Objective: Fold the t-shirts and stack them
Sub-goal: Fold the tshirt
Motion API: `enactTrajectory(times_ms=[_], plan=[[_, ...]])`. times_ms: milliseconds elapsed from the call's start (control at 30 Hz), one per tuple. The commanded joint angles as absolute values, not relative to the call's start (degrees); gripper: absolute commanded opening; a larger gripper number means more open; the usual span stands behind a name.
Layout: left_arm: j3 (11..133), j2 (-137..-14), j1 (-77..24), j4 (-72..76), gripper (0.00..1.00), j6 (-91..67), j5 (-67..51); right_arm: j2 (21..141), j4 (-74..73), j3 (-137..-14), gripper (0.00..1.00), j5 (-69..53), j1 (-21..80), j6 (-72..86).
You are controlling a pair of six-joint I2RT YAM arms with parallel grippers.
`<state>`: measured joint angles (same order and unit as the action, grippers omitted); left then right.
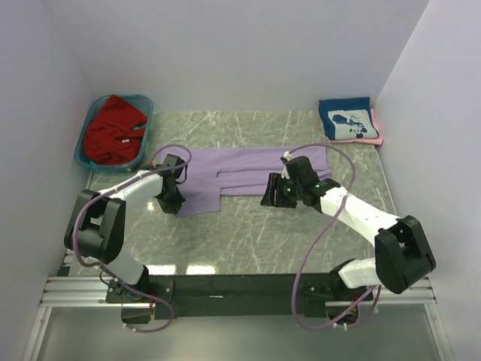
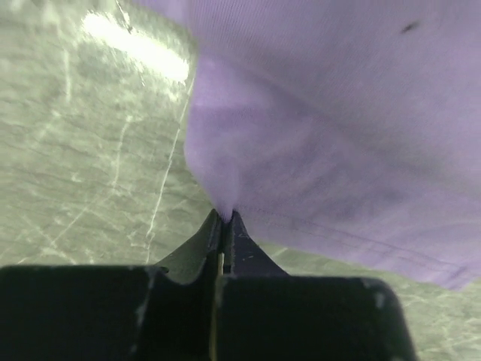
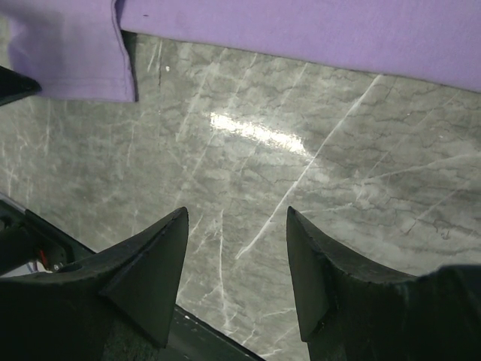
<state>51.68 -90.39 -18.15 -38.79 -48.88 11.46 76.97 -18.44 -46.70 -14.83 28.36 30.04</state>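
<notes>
A lavender t-shirt [image 1: 248, 167] lies partly folded across the middle of the table. My left gripper [image 1: 173, 207] is at its near left corner, shut on a pinch of the lavender cloth [image 2: 225, 203], which rises in a small peak between the fingertips. My right gripper [image 1: 268, 198] hovers open just in front of the shirt's near edge, with only bare table between its fingers [image 3: 161, 256]; the lavender hem [image 3: 301, 34] runs beyond them. A red t-shirt [image 1: 113, 126] is bundled in the tub. A folded navy t-shirt [image 1: 346, 120] with a white graphic rests on a pink one [image 1: 377, 129] at the back right.
The teal plastic tub [image 1: 84, 147] stands at the back left corner. White walls close in the marble table [image 1: 248, 241] on three sides. A black rail with the arm bases [image 1: 225, 289] runs along the near edge.
</notes>
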Motion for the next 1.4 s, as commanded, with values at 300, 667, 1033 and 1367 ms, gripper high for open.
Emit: enactTrajectory(times_ms=[300, 667, 1033, 1367], plan=[[84.53, -101.5, -17.49, -43.85, 0.01, -42.54, 15.2, 78.57, -18.81, -48.95, 0.62, -10.81, 28.3, 27.69], [105.64, -115.92, -14.59, -42.37, 0.01, -40.78, 14.59, 78.66, -20.3, -49.48, 0.62, -8.35, 28.21, 26.46], [107.05, -119.79, -12.75, -34.02, 0.02, -41.66, 11.08, 82.7, -19.42, -52.64, 0.62, -5.98, 27.69, 25.32], [105.3, -121.03, -10.73, -32.96, 0.02, -43.33, 11.69, 86.83, -18.02, -55.02, 0.61, -4.22, 18.66, 24.87]])
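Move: The left gripper already pinches the outer near corner of the t-shirt's sleeve, about 1 cm above the table. The shirt's far edge, where this corner goes, lies some 28 cm straight ahead of it; the sleeve's free corner is about 14 cm to its right and 1 cm farther out, and the blue basin some 33 cm ahead and 23 cm left. From the open right gripper the shirt's near edge is roughly 7 cm straight ahead and 9 cm below. Keep the left fingers shut on the sleeve corner, lift it about 11 cm while sweeping forward over the shirt, and go on to the far edge, some 26 cm out in all, the fingertips tilting forward about 25 degrees; dip a couple of centimetres at the end. Let the open right gripper sink slightly and roll, then bring it forward and right, some 7 cm, to the shirt's near edge. ##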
